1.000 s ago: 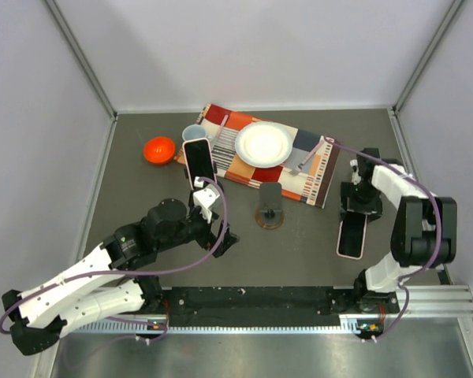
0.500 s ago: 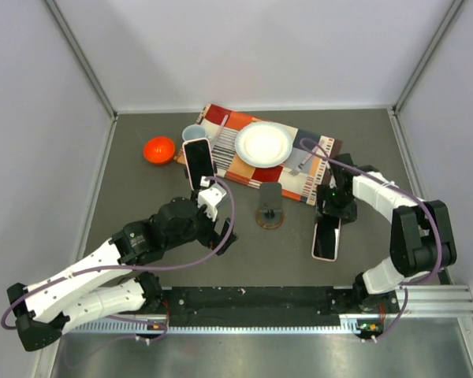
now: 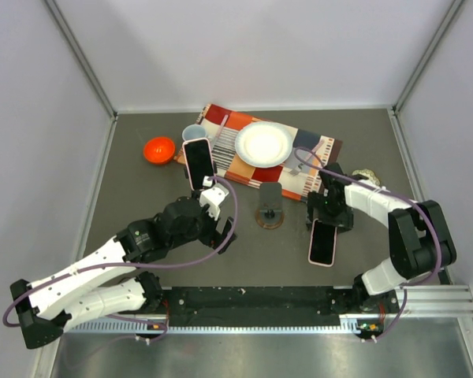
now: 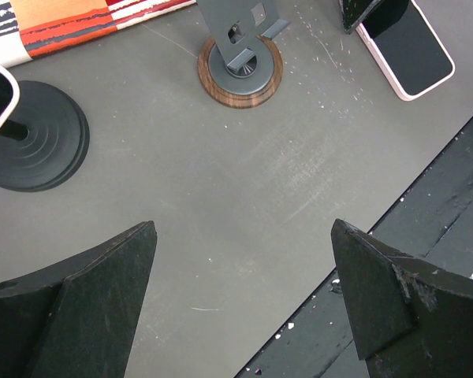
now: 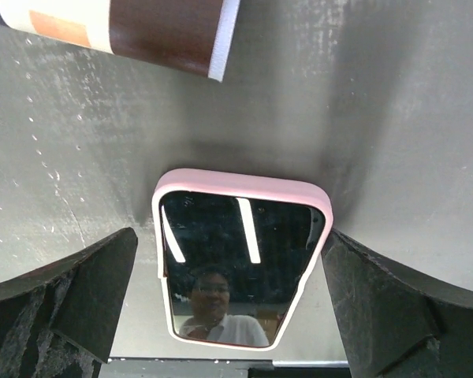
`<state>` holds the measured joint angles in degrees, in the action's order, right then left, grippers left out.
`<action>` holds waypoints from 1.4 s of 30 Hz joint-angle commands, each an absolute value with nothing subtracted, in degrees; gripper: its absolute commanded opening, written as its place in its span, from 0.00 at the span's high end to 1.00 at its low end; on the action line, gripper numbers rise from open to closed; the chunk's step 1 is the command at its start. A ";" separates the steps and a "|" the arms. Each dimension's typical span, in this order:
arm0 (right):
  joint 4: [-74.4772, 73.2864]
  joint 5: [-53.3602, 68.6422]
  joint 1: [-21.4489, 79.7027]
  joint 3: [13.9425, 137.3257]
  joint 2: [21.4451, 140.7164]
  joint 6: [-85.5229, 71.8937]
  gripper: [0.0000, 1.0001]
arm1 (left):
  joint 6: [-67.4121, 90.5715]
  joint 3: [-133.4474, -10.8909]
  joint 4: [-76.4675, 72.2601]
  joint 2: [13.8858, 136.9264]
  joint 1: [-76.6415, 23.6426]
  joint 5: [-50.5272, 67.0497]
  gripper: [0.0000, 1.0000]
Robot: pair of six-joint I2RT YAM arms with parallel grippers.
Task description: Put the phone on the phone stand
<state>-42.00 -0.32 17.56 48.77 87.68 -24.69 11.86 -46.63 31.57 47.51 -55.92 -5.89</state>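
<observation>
A phone in a pink case (image 3: 322, 243) lies screen up, right of the empty phone stand (image 3: 270, 208) with its round wooden base. My right gripper (image 3: 329, 214) is at the phone's far end. In the right wrist view the fingers (image 5: 79, 291) sit on both sides of the phone (image 5: 240, 268), and my right gripper (image 5: 229, 236) is open. My left gripper (image 3: 223, 234) is open and empty over bare table, left of the stand. The left wrist view shows the stand (image 4: 240, 63), the phone (image 4: 410, 51) and my left gripper (image 4: 243, 228).
A second pink phone (image 3: 199, 163) stands on a black round-based stand (image 4: 33, 135). A patterned cloth (image 3: 315, 173) at the back holds a white plate (image 3: 264, 143). An orange bowl (image 3: 159, 150) and a blue cup (image 3: 193, 132) are back left. The black front rail (image 4: 441, 236) is near.
My right gripper has moved left toward the wooden-based stand, and the pink phone has moved with it. My left arm has shifted slightly to the right.
</observation>
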 commanded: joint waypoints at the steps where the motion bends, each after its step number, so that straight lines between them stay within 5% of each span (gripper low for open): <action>1: -42.01 -2.02 18.46 46.06 85.52 -28.30 0.01 | 11.60 -46.67 30.59 47.46 -55.81 -6.68 0.03; 28: -46.58 -4.48 26.45 38.59 82.63 -41.83 0.05 | 10.81 -47.02 30.32 48.42 -55.81 -3.87 0.03; 42: -44.48 -5.80 26.98 34.89 77.16 -42.80 0.36 | 10.81 -46.93 30.32 48.78 -55.90 -4.75 0.03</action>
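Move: The open right hand hangs low over the far end of the phone: the phone's middle lies about 6 cm back from it, level left to right and roughly 1 cm lower. The wood-based phone stand is some 16 cm to its left and 2 cm ahead, the placemat's near corner about 6 cm ahead and 1 cm left, the scalloped dish 13 cm ahead and 13 cm right. From the left hand, the phone is about 28 cm right, level fore and aft, 18 cm below. Back along the phone, skimming low, the right hand slides about 5 cm from the far end to around the middle, slowly at first and faster late, turning some 10 degrees clockwise. The wide-open fingers straddle the phone and, over the last half second, close in to pinch its long edges. ##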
